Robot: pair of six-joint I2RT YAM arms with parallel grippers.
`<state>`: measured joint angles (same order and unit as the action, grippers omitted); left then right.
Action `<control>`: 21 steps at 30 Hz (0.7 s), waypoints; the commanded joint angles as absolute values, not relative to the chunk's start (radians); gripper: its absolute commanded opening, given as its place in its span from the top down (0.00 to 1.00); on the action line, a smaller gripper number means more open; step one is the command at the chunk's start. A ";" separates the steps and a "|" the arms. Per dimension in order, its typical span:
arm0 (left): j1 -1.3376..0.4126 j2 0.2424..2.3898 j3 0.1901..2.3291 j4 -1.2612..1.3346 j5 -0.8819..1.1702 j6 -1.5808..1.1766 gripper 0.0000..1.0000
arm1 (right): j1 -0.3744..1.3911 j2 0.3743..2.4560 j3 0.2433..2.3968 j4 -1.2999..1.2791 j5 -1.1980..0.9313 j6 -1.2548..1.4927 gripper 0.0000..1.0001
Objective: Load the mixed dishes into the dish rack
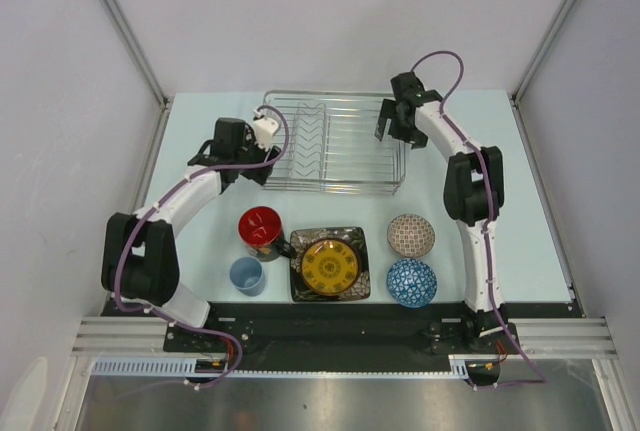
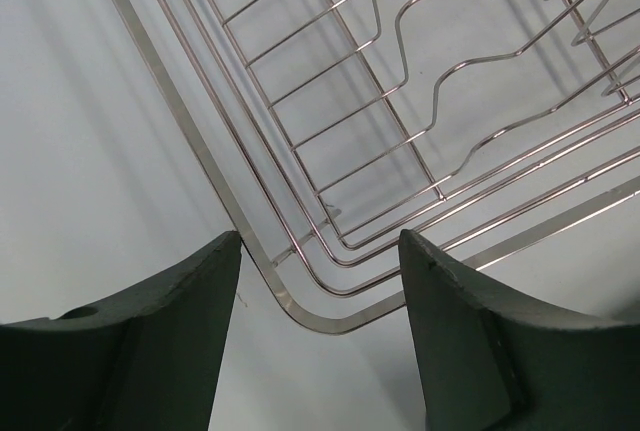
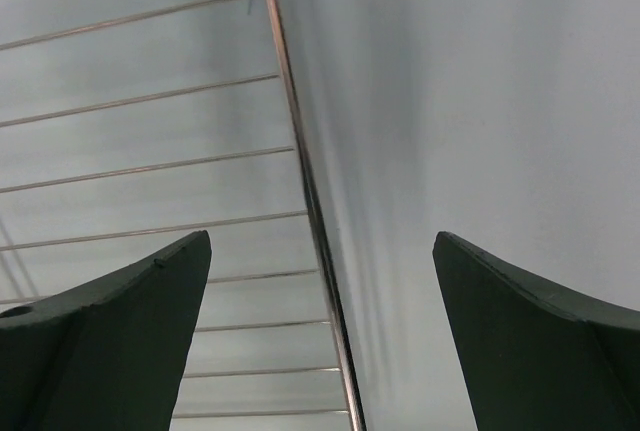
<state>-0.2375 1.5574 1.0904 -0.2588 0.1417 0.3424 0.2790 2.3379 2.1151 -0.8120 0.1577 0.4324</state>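
The silver wire dish rack (image 1: pixel 335 143) stands at the table's back middle, with no dishes in it. My left gripper (image 1: pixel 262 164) is open and empty over its near-left corner (image 2: pixel 330 321). My right gripper (image 1: pixel 392 131) is open and empty, straddling the rack's right rail (image 3: pixel 310 201). In front stand the black mug with red inside (image 1: pixel 261 228), the light-blue cup (image 1: pixel 247 275), the yellow round plate (image 1: pixel 329 265) on the dark square plate (image 1: pixel 299 243), the pinkish bowl (image 1: pixel 411 235) and the blue bowl (image 1: pixel 411 282).
Grey enclosure walls (image 1: pixel 70 151) close in the table on the left, right and back. The arm bases sit on the black rail (image 1: pixel 330 326) at the near edge.
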 commanded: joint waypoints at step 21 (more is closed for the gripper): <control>-0.253 1.387 0.988 -0.302 0.166 0.354 0.34 | 0.258 1.991 1.666 -0.704 0.247 0.446 0.00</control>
<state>-0.2413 1.4124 0.9741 -0.2867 0.1432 0.3588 0.2668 2.0743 1.6917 -0.7395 0.2211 0.4358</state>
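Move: The left hand stands at rim height at the dish rack's near left corner, which lies about 2 cm back from it; the rack's middle is roughly 12 cm ahead and 17 cm right. From that hand, the red mug is some 16 cm back, about straight in line. The right hand is astride the right rail, with the rack's middle level with it, 18 cm to its left, and the checkered plate about 27 cm back and 2 cm right. Back towards the robot, both hands draw together: the left goes about 3.5 cm and then stops, its fingers still astride the near left corner, dragging the rack. The wide-open right hand travels roughly 7 cm back and 4 cm right, dipping slightly partway, which brings its inner finger across to the inside of the right rail. ##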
